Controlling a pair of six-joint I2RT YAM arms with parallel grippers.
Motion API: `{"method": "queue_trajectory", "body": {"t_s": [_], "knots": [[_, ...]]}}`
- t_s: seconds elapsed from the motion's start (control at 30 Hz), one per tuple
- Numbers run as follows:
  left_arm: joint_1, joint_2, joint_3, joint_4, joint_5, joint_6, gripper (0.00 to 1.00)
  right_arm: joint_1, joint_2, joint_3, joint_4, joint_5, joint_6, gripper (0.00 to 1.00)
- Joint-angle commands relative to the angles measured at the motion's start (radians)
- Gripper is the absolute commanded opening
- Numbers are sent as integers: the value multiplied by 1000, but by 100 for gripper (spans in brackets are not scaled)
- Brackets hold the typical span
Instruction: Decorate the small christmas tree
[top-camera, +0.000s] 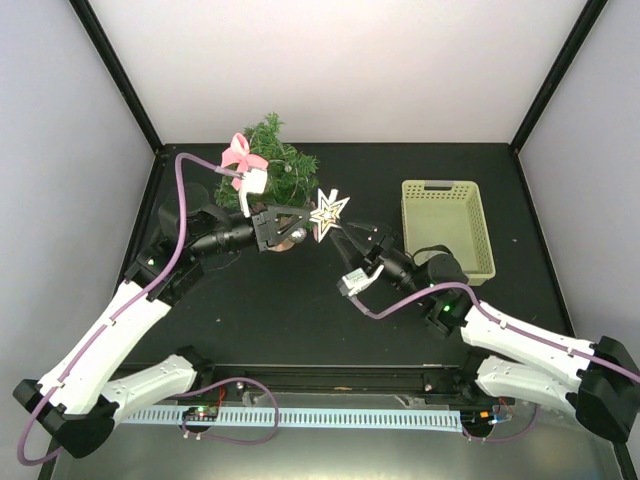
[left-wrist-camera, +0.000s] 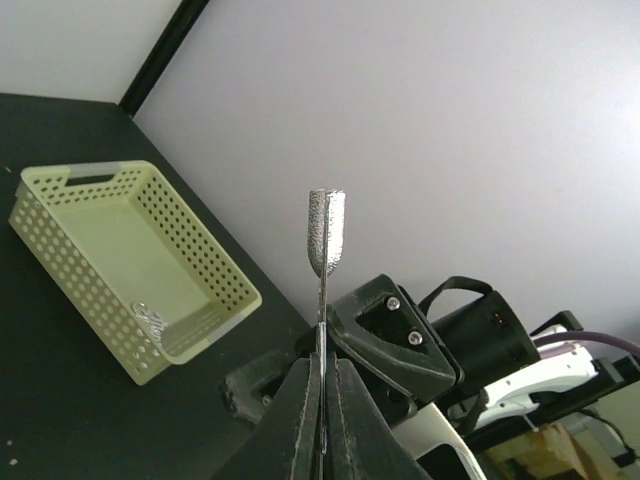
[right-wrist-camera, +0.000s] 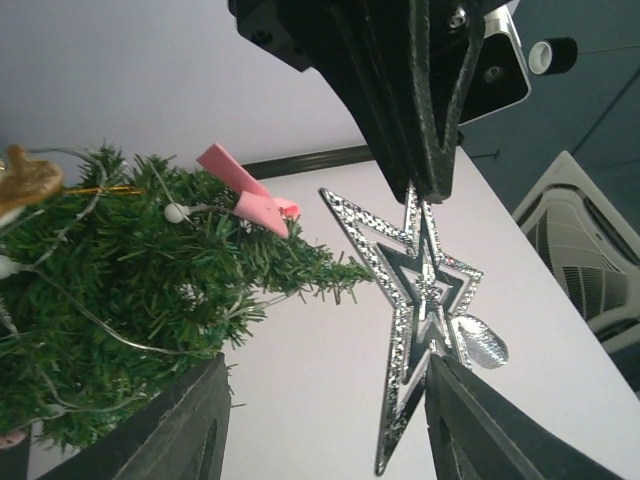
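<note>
The small christmas tree (top-camera: 276, 166) stands at the back of the table with a pink bow (top-camera: 240, 153) near its top. My left gripper (top-camera: 307, 221) is shut on a silver glitter star (top-camera: 329, 209), held in the air just right of the tree. In the left wrist view the star (left-wrist-camera: 326, 238) shows edge-on between the closed jaws of the left gripper (left-wrist-camera: 322, 385). My right gripper (top-camera: 345, 240) is open around the star. In the right wrist view the star (right-wrist-camera: 425, 300) hangs between the right gripper's fingers (right-wrist-camera: 500, 430), close to the right-hand one, and the tree (right-wrist-camera: 120, 300) is at the left.
A pale green lattice basket (top-camera: 447, 226) sits on the right of the black table, also seen in the left wrist view as the basket (left-wrist-camera: 120, 262). The tree carries a gold ornament (right-wrist-camera: 22, 182), a white bead (right-wrist-camera: 176, 212) and thin wire. Black frame posts rise at the back corners.
</note>
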Motion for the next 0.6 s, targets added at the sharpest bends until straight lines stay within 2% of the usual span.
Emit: {"method": "queue_trajectory", "body": {"t_s": [0.0, 0.1, 0.17, 0.2, 0.33, 0.4, 0.43, 0.57], "knots": [[8, -17, -19, 53, 56, -69, 1, 10, 22, 36, 113, 49, -72, 54], [8, -17, -26, 43, 57, -74, 1, 14, 30, 47, 119, 53, -87, 51], [9, -18, -33, 43, 60, -84, 2, 16, 38, 53, 118, 53, -94, 45], [10, -18, -37, 44, 59, -89, 2, 18, 41, 53, 120, 54, -99, 39], [10, -20, -54, 63, 56, -113, 2, 31, 46, 46, 134, 49, -120, 5], [11, -29, -68, 89, 57, -130, 2, 34, 44, 47, 115, 40, -106, 1], [13, -35, -76, 103, 55, -136, 8, 36, 42, 50, 101, 39, -84, 1], [19, -82, -67, 115, 8, -69, 55, 40, 28, 58, 127, 96, 142, 1]]}}
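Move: The star, still pinched by the left fingers, has its middle about 4 cm to the left hand's right, 1 cm ahead and 2 cm below. From the half-open right fingers it lies some 3 cm to the left, 2 cm ahead and 2 cm above. The tree stands about 11 cm ahead of the right hand, 12 cm to its left, its middle 18 cm below; the pink bow is roughly 11 cm ahead, 17 cm left and 5 cm below. Rising about 1.5 cm under the star, the right hand closes its half-open fingers to pinch the star's near part. Meanwhile the left hand keeps its hold and sinks about 1.5 cm, dipping its fingertips some 5 degrees; only once the right fingers are shut do the left ones open about a third and let go. ##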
